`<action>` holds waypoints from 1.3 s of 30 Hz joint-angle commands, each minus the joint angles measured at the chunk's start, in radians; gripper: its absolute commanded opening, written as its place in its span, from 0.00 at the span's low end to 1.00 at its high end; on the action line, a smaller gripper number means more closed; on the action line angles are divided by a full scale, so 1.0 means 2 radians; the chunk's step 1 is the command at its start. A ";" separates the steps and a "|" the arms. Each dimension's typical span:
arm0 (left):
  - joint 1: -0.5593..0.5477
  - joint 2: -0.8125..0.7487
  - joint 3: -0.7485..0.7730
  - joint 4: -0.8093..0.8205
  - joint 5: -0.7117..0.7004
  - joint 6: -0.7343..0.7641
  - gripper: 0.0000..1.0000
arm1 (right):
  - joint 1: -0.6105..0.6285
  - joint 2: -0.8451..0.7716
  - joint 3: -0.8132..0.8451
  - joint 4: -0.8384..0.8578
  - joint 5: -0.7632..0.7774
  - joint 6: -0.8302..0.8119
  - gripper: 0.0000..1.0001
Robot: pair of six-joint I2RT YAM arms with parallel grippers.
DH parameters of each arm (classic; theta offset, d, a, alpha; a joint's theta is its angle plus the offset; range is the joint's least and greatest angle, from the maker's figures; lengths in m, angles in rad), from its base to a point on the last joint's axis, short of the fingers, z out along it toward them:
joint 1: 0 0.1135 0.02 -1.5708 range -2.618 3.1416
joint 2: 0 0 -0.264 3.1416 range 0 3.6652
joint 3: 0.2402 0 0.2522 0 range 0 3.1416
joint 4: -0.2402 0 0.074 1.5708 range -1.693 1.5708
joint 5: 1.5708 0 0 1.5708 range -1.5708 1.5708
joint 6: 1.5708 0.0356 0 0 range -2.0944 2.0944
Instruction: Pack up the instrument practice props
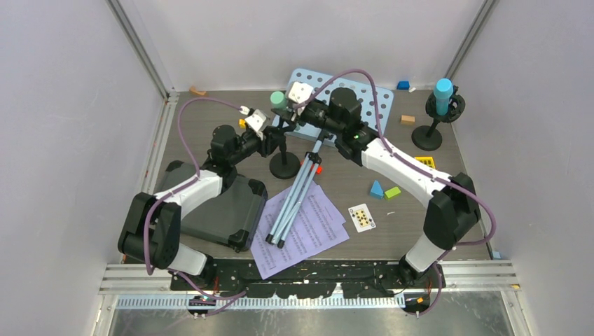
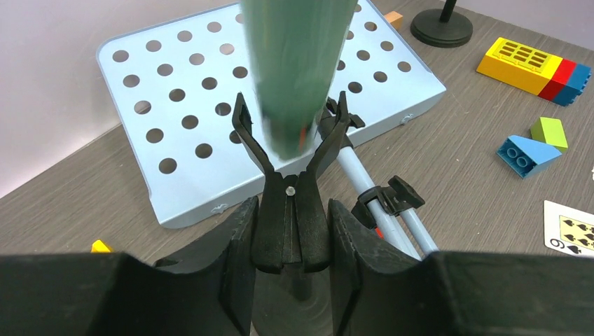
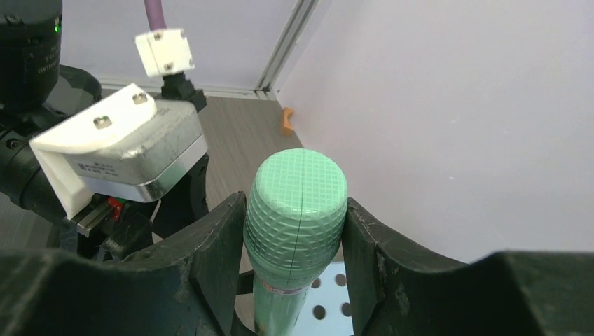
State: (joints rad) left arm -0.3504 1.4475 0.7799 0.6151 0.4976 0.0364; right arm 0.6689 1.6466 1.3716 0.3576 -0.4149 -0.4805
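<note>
The green microphone [image 1: 278, 98] is being lifted out of the clip of a black round-based mic pole [image 1: 284, 166]. My left gripper [image 1: 274, 136] is shut on that pole's clip stem [image 2: 291, 224], just under the microphone's body [image 2: 298, 63]. My right gripper [image 3: 294, 203] is shut on the microphone's meshed head [image 3: 298, 203] from the side. The pale blue perforated music rack [image 1: 364, 101] lies flat behind, with its tripod legs [image 1: 294, 199] folded across the lilac sheet-music pages [image 1: 312, 231]. The blue microphone [image 1: 442, 94] stands in its own pole [image 1: 426, 138] at the back right.
A black case [image 1: 224, 210] lies under my left arm. Toy blocks lie at the right: blue [image 1: 377, 189], green [image 1: 392, 192] and yellow [image 1: 424, 162]. A playing card [image 1: 361, 218] lies near the pages. An orange block [image 1: 198, 91] sits by the back wall.
</note>
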 commanded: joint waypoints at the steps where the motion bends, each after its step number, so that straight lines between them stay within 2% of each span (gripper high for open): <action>1: 0.003 -0.001 0.013 0.004 0.003 0.011 0.00 | 0.005 -0.071 0.047 0.001 0.026 -0.056 0.00; 12: 0.002 0.002 0.017 -0.007 0.004 0.012 0.00 | 0.005 -0.157 0.036 -0.019 0.057 -0.057 0.00; 15: 0.002 0.001 0.017 -0.009 0.001 0.012 0.08 | 0.005 -0.187 -0.003 -0.025 0.096 -0.048 0.00; 17: 0.002 0.001 0.018 -0.009 0.001 0.011 0.11 | 0.005 -0.212 -0.030 -0.025 0.133 -0.013 0.00; 19: 0.002 0.002 0.021 -0.011 0.001 0.010 0.19 | 0.005 -0.245 -0.057 -0.041 0.176 0.045 0.00; 24: 0.002 0.006 0.026 -0.015 -0.004 0.000 0.36 | 0.005 -0.296 -0.103 -0.100 0.294 0.129 0.00; 28: 0.002 0.005 0.029 -0.017 -0.007 -0.005 0.47 | 0.005 -0.328 -0.109 -0.181 0.361 0.228 0.00; 29: 0.002 0.004 0.028 -0.017 -0.009 -0.007 0.51 | 0.005 -0.331 -0.106 -0.222 0.384 0.281 0.00; 32: 0.002 0.003 0.027 -0.018 -0.013 -0.007 0.62 | 0.005 -0.337 -0.100 -0.314 0.401 0.398 0.01; 37: 0.002 0.000 0.027 -0.020 -0.016 -0.010 0.77 | 0.004 -0.334 -0.128 -0.371 0.366 0.528 0.01; 39: 0.002 -0.004 0.027 -0.020 -0.019 -0.010 0.91 | 0.004 -0.328 -0.151 -0.380 0.363 0.564 0.01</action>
State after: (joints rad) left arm -0.3504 1.4532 0.8028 0.5629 0.4740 0.0250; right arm 0.6750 0.9825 1.1229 -0.3038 0.3130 0.3782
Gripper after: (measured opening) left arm 0.804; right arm 0.541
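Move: Just above the opened clip of the microphone stand, the right hand holds the green microphone by its head, the clip about 12 cm straight below that hand. Some 26 cm below the hand, the folded tripod's middle lies about 8 cm right and 4 back, the sheet music 6 right and 22 back, the blue block 33 right and 8 back. From the left hand, already squeezing the levers, the clip is about 2 cm ahead, 1 right and 2 up. Drawing the green microphone up and out of the clip, the right hand rises about 15 cm, easing back and right, then swings on right and sinks to near its starting height, some 20 cm right and 9 back. Its wrist tips the fingers downward and turns clockwise, grip kept. The left hand stays put, squeezing the levers, then opens its fingers late on. ##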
